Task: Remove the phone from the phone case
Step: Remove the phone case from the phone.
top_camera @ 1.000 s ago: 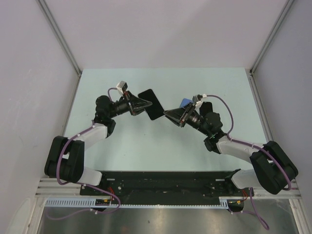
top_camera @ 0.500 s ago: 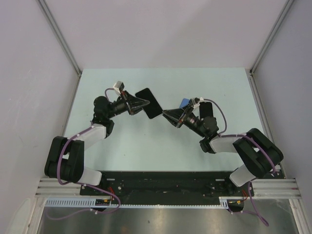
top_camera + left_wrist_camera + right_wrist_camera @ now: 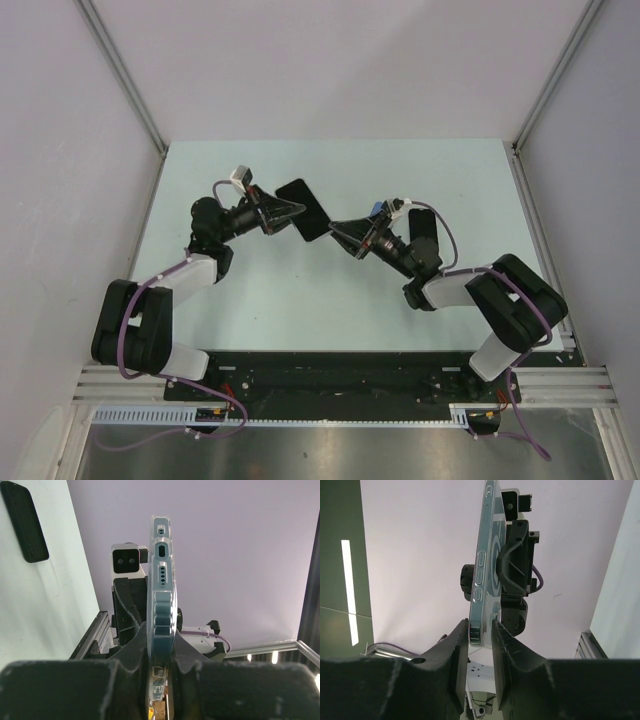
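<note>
The clear, blue-tinted phone case [image 3: 162, 580] hangs in the air between both grippers, and I see it edge-on in each wrist view. My left gripper [image 3: 161, 630] is shut on one end, with the port cutouts showing above its fingers. At the other end my right gripper [image 3: 480, 625] is part open around a corner of the case [image 3: 482, 580], whose side buttons and round ring show. The phone is still in the case; another black phone-like thing lies flat on the pale green table. In the top view the phone [image 3: 312, 222] is held up in the case between the left gripper [image 3: 297, 208] and the right gripper [image 3: 335, 228]; the case hardly shows there.
The pale green table [image 3: 250, 280] is walled by white panels on three sides. A black rail with the arm bases [image 3: 330, 375] runs along the near edge. A small blue thing lies on the table behind the right gripper.
Both grippers, the left still holding the case, have drifted slightly left. The right arm's elbow has folded inward toward the middle of the table.
</note>
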`<state>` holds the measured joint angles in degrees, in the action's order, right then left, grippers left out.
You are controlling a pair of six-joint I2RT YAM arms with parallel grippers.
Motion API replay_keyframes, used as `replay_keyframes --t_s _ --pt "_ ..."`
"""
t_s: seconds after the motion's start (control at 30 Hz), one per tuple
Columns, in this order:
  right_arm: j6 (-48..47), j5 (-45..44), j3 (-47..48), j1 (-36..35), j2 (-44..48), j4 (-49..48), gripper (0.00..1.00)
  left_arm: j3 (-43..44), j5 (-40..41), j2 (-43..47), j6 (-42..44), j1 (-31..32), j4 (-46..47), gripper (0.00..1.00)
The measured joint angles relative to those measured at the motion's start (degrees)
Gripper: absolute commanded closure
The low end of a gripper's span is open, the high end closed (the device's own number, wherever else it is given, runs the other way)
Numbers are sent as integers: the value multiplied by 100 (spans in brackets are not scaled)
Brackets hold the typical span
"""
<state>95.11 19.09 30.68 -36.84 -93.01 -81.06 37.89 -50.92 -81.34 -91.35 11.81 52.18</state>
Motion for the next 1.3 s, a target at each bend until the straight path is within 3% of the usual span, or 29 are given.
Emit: replay_keyframes --t_s 0.13,0.17,0.5,0.83,1.3 --pt "59 -15 72 -22 -120 -70 90 0 22 0 35 -2 0 100" --pt "70 -26 81 -22 -140 -85 100 0 31 0 35 -9 -2 100" --pt "81 -247 240 -92 -315 -81 100 7 155 -74 -37 -83 4 100" --pt "374 -437 2059 -103 -966 116 100 542 909 -535 -1366 -409 1515 100" --pt "896 -549 3373 -356 -1161 -278 100 1200 1338 234 -1469 -439 1582 100"
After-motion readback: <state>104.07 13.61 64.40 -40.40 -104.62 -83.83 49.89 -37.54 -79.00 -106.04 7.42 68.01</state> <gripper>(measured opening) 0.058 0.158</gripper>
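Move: The left gripper already grips the cased phone. The case corner nearest the right hand is about 1 cm left of the right fingertips, level with them and between the open pads. From the left hand that corner is roughly 8 cm right, 4 back and 2 lower. On the table, some 18 cm below the right hand, a blue slab lies about 15 cm ahead and 11 right, and a black slab 14 ahead and 23 right. Shut the right fingers on the rim at the case corner while the left keeps its grip on the phone's side. Then raise both hands together about 16 cm, drifting some 5 cm left and swinging forward a little before easing back. Tip both sets of fingers upward by roughly 20 degrees as they climb, left and right still facing each other across the phone. ##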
